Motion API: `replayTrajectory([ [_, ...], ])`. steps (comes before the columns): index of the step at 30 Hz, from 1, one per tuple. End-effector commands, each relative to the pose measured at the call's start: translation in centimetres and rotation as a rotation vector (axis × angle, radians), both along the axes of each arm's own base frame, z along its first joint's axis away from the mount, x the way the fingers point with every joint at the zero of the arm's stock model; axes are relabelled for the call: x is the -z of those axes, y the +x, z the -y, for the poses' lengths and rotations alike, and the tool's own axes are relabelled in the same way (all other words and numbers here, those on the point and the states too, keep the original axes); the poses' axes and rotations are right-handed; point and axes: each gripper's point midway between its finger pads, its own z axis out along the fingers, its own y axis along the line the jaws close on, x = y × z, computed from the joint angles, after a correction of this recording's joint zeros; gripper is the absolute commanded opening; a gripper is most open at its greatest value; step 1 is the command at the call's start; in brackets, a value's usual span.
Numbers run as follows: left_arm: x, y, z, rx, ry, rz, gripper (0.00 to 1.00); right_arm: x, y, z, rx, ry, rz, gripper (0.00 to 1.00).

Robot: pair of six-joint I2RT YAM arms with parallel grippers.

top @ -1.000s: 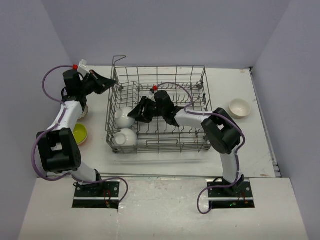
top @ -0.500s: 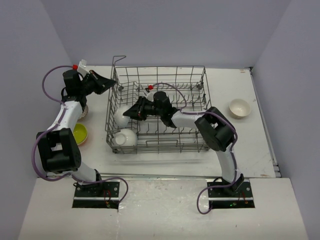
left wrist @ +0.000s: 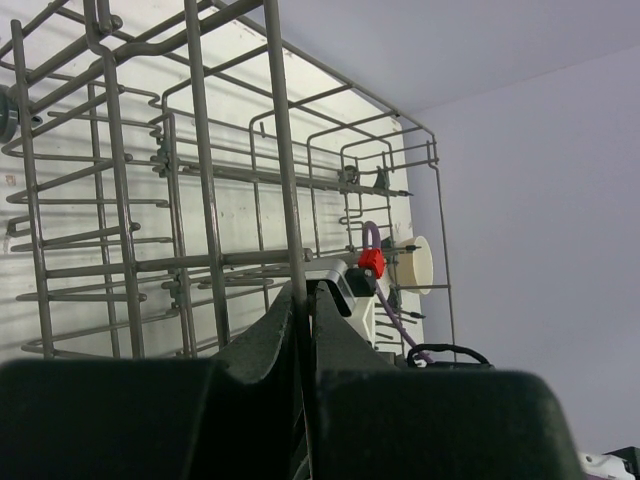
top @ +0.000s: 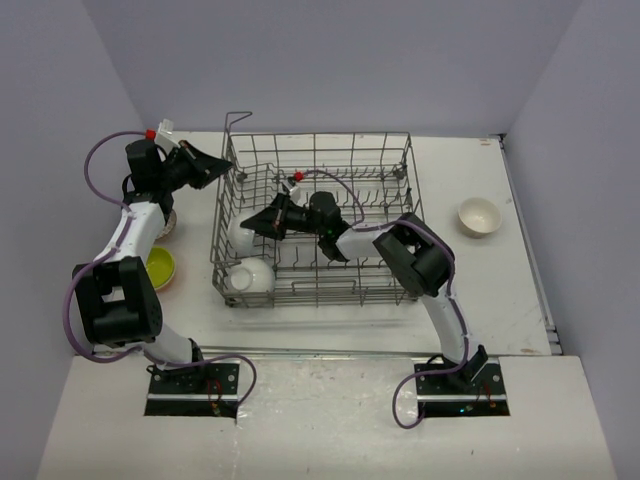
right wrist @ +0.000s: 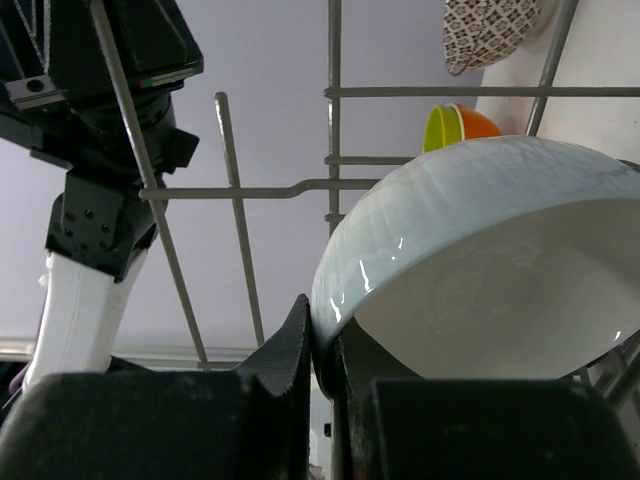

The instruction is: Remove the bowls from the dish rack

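The grey wire dish rack (top: pixel 330 135) stands mid-table. My right gripper (top: pixel 254 224) reaches into its left part and is shut on the rim of a white bowl (top: pixel 240 238); the right wrist view shows the fingertips (right wrist: pixel 322 322) pinching that bowl's (right wrist: pixel 480 270) edge among the rack wires (right wrist: pixel 430 92). A second white bowl (top: pixel 250 275) lies in the rack's near left corner. My left gripper (top: pixel 222 172) is at the rack's left rim, shut on the level top wire (left wrist: pixel 284 150), with the fingertips (left wrist: pixel 304 292) closed around it.
A white bowl (top: pixel 478 215) sits on the table right of the rack and also shows in the left wrist view (left wrist: pixel 415 265). Left of the rack are a yellow-green bowl nested with an orange one (top: pixel 160 267) and a patterned bowl (right wrist: pixel 490 30), partly hidden under my left arm.
My right gripper has moved left inside the rack to the upper white bowl and now pinches its rim. The left arm has not moved.
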Motion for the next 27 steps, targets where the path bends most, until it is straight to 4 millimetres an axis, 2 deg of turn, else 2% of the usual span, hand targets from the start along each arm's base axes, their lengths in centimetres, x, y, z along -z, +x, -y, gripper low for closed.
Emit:
replayTrajectory([
  [1,5.8,-1.9,-0.2,0.051,0.076,-0.120,0.00,-3.9,-1.9,0.7,-0.058,0.183,0.085,0.00],
  [6,5.8,-1.8,-0.3,0.048,0.077,-0.120,0.00,-8.6,-3.2,2.0,-0.084,0.243,0.181,0.00],
  [7,5.8,-1.8,-0.3,0.047,0.079,-0.119,0.00,-10.4,-3.5,2.5,-0.083,0.262,0.208,0.00],
  [8,5.8,-1.8,-0.3,0.047,0.079,-0.119,0.00,-11.4,-3.5,2.9,-0.079,0.269,0.226,0.00],
  [9,5.8,-1.8,-0.3,0.047,0.079,-0.120,0.00,-11.6,-3.4,3.0,-0.080,0.244,0.226,0.00],
  [10,5.9,-1.8,-0.3,0.047,0.078,-0.123,0.00,-13.6,-3.5,3.7,-0.075,0.254,0.259,0.00],
  [11,6.0,-1.8,-0.3,0.047,0.078,-0.124,0.00,-14.3,-3.5,4.0,-0.077,0.247,0.272,0.00],
  [12,6.1,-1.8,-0.3,0.048,0.079,-0.126,0.00,-14.0,-3.3,3.9,-0.076,0.194,0.264,0.00],
  [13,6.1,-1.8,-0.4,0.047,0.080,-0.126,0.00,-14.5,-3.2,4.3,-0.076,0.180,0.281,0.00],
  [14,6.2,-1.8,-0.4,0.047,0.080,-0.128,0.00,-16.5,-3.3,5.3,-0.055,0.182,0.318,0.00],
  [15,6.2,-1.8,-0.4,0.046,0.081,-0.129,0.00,-15.5,-2.9,5.6,-0.042,0.111,0.305,0.00],
  [16,6.1,-1.7,-0.5,0.043,0.082,-0.126,0.00,-15.7,-2.8,6.0,-0.040,0.079,0.313,0.00],
  [17,6.1,-1.7,-0.5,0.044,0.081,-0.127,0.00,-15.9,-2.0,7.0,-0.016,0.048,0.329,0.00],
  [18,6.2,-1.7,-0.4,0.046,0.080,-0.130,0.00,-15.0,-1.9,8.0,-0.004,-0.056,0.328,0.00],
  [19,6.2,-1.6,-0.5,0.046,0.080,-0.130,0.00,-15.9,-0.2,9.4,0.060,-0.109,0.352,0.00],
  [20,6.3,-1.6,-0.5,0.046,0.079,-0.133,0.00,-14.5,0.0,11.2,0.077,-0.245,0.363,0.00],
  [21,6.3,-1.6,-0.5,0.046,0.079,-0.134,0.00,-16.4,1.1,12.3,0.124,-0.296,0.418,0.00],
  [22,6.5,-1.6,-0.5,0.046,0.077,-0.139,0.00,-13.2,2.8,15.6,0.191,-0.523,0.388,0.00],
  [23,6.5,-1.6,-0.4,0.048,0.077,-0.140,0.00,-15.7,4.1,17.3,0.257,-0.582,0.443,0.00],
  [25,6.8,-1.6,-0.5,0.047,0.080,-0.145,0.00,-15.6,6.4,22.0,0.385,-0.795,0.464,0.00],
  [26,7.0,-1.7,-0.5,0.048,0.083,-0.150,0.00,-15.5,8.4,25.8,0.519,-0.981,0.509,0.00],
  [27,7.1,-1.8,-0.5,0.045,0.084,-0.154,0.00,-15.8,8.1,28.9,0.572,-1.104,0.483,0.00],
])
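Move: In the rack, the right hand already pinches the rim of a white bowl. The cream bowl on the right-hand counter, the side it heads for, lies some 55 cm to its right, 10 cm ahead and 15 cm lower. The other white bowl sits about 9 cm back, 3 cm left and 7 cm below this hand; the rack's right wall is level with it, some 40 cm to the right. From the idle left hand the cream bowl is about 61 cm right, level ahead, 21 cm lower. Keeping its pinch on the rim, the right hand eases out slowly with a slight draw back, then lifts the white bowl steeply, about 18 cm in all. It swings some 17 cm right towards the cream bowl's side and finally forward, speeding up, while its fingers tip downward about 30 degrees and turn clockwise. ##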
